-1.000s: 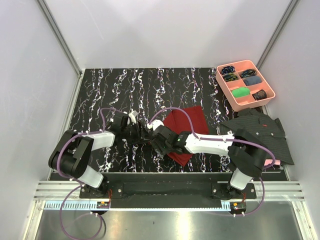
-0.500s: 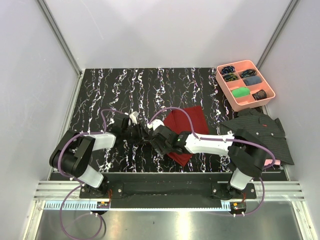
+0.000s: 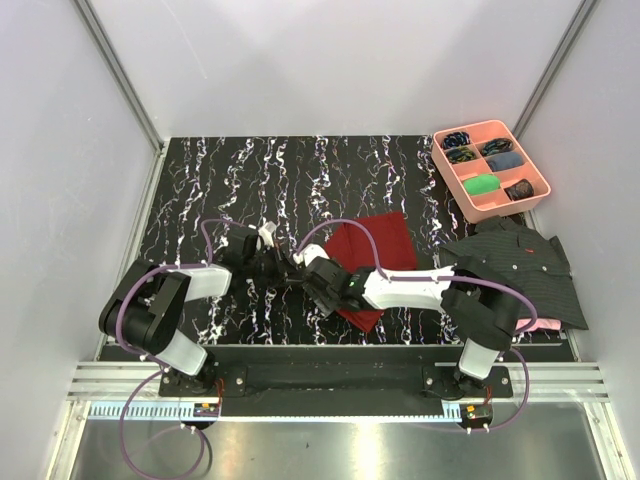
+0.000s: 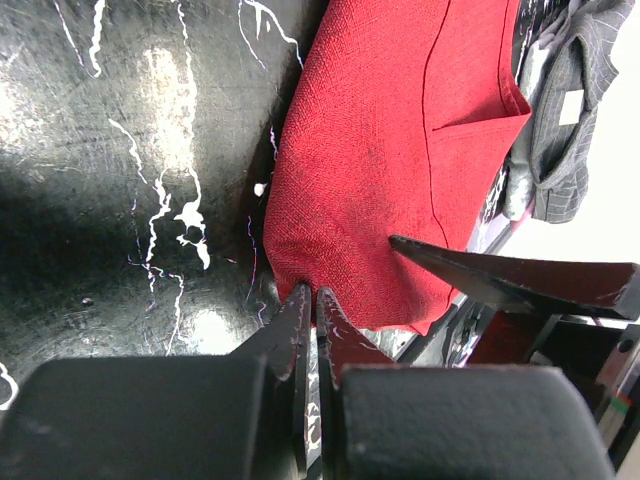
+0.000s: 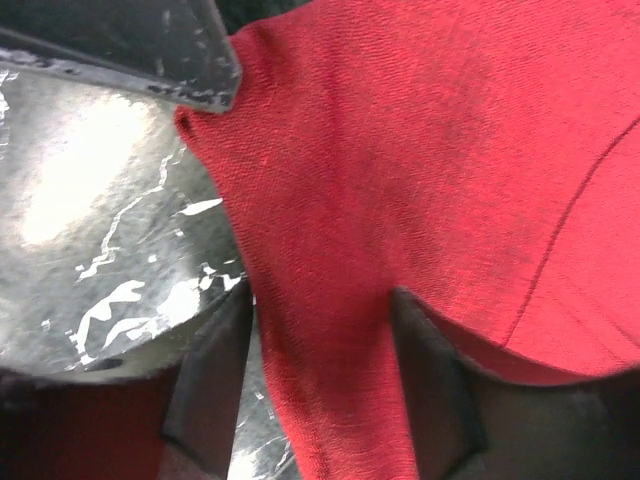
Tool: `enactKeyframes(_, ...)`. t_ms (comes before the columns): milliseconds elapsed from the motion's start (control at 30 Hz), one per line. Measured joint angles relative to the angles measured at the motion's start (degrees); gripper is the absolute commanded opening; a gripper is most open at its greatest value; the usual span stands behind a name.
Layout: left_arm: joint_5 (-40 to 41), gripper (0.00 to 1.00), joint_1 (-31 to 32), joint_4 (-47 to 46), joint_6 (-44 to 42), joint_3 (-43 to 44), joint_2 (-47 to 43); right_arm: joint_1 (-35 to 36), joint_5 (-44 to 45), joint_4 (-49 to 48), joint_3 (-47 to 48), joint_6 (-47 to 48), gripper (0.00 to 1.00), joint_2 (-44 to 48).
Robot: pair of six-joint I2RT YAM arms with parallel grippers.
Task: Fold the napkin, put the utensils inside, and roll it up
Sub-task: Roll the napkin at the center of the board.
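Note:
The maroon napkin (image 3: 375,248) lies folded on the black marbled table, right of centre. My left gripper (image 3: 291,268) reaches its near-left corner. In the left wrist view its jaws (image 4: 312,292) are pressed together on the edge of the napkin (image 4: 380,150). My right gripper (image 3: 320,283) comes in from the right at the same corner. Its jaws (image 5: 318,300) stand apart, astride a raised ridge of the napkin (image 5: 420,150). One left finger (image 5: 150,45) shows at the top left of the right wrist view. The utensils are out of view.
A pink compartment tray (image 3: 449,172) with small coloured items stands at the far right corner. A dark striped shirt (image 3: 520,260) lies right of the napkin, with a pink cloth (image 3: 538,325) under its near edge. The table's front edge runs on the near side of the grippers.
My left gripper has gone from half open to shut at the napkin's corner. The right gripper's jaws have narrowed a little and it has edged left.

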State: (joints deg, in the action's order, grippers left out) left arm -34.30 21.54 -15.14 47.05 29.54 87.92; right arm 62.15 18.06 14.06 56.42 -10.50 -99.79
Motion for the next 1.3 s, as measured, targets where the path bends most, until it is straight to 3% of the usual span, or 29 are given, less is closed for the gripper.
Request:
enactKeyframes(33, -0.02, 0.0, 0.0, 0.02, 0.0, 0.02, 0.0, 0.07, 0.66, -0.11, 0.0, 0.13, 0.39, -0.2)
enactKeyframes(133, -0.02, 0.02, 0.0, 0.04, -0.02, 0.15, 0.0, 0.09, 2.05, -0.5, 0.0, 0.15, 0.23, -0.61)
enactKeyframes(300, -0.31, 0.28, -0.02, 0.42, -0.28, 0.92, 0.0, 0.13, 1.88, -0.94, -0.11, 0.52, 0.09, -0.94)
enactKeyframes(367, -0.42, 0.32, -0.13, 1.11, -0.61, 1.46, -0.13, 0.13, 0.87, -1.09, -0.11, 1.07, 0.05, -0.94)
enactKeyframes(500, -0.13, 0.43, -1.09, 4.24, -2.51, 2.67, -2.1, -0.37, -3.91, -1.53, -0.11, 1.51, 0.02, -0.48)
enactKeyframes(533, 0.15, 0.51, -1.44, 5.44, -3.32, 2.91, -3.15, -0.66, -5.62, -1.64, -0.17, 1.51, 0.02, -0.26)
enactKeyframes(667, 1.99, 0.66, -2.19, 9.38, -7.39, 3.34, -8.5, -4.07, -17.79, -1.75, -0.7, 1.18, 0.01, 0.76)
enactKeyframes(767, 3.37, 0.71, -2.21, 11.63, -10.97, 3.32, -12.87, -8.17, -26.6, -1.77, -0.79, 1.03, 0.0, 0.94)
enactKeyframes(967, 5.27, 0.74, -1.64, 12.13, -15.1, 0.44, -19.76, -15.17, -43.28, -1.97, -0.74, 0.52, 0.0, -0.39)
enactKeyframes(1300, 9.16, 0.76, 3.37, 12.9, -18.95, -1.16, -21.18, -21.79, -62.53, -4.42, -0.48, -0.81, 0.0, -8.24)
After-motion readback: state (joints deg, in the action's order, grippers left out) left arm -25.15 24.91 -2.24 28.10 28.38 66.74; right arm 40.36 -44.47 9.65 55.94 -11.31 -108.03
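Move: The left hand still has the napkin's left corner pinched, at its fingertips. The right hand's open fingers already straddle the napkin's near-left edge, about 1 cm below the hand point; that edge lies some 7 cm to the right of the left hand and 4 cm nearer the base. From the right hand, the napkin's near corner is about 9 cm right and 7 cm back, its far right corner some 18 cm right and 20 cm ahead. Right pinches the napkin's edge, draws back 3 cm, tilting some 50 degrees; left releases and lifts 5 cm. ##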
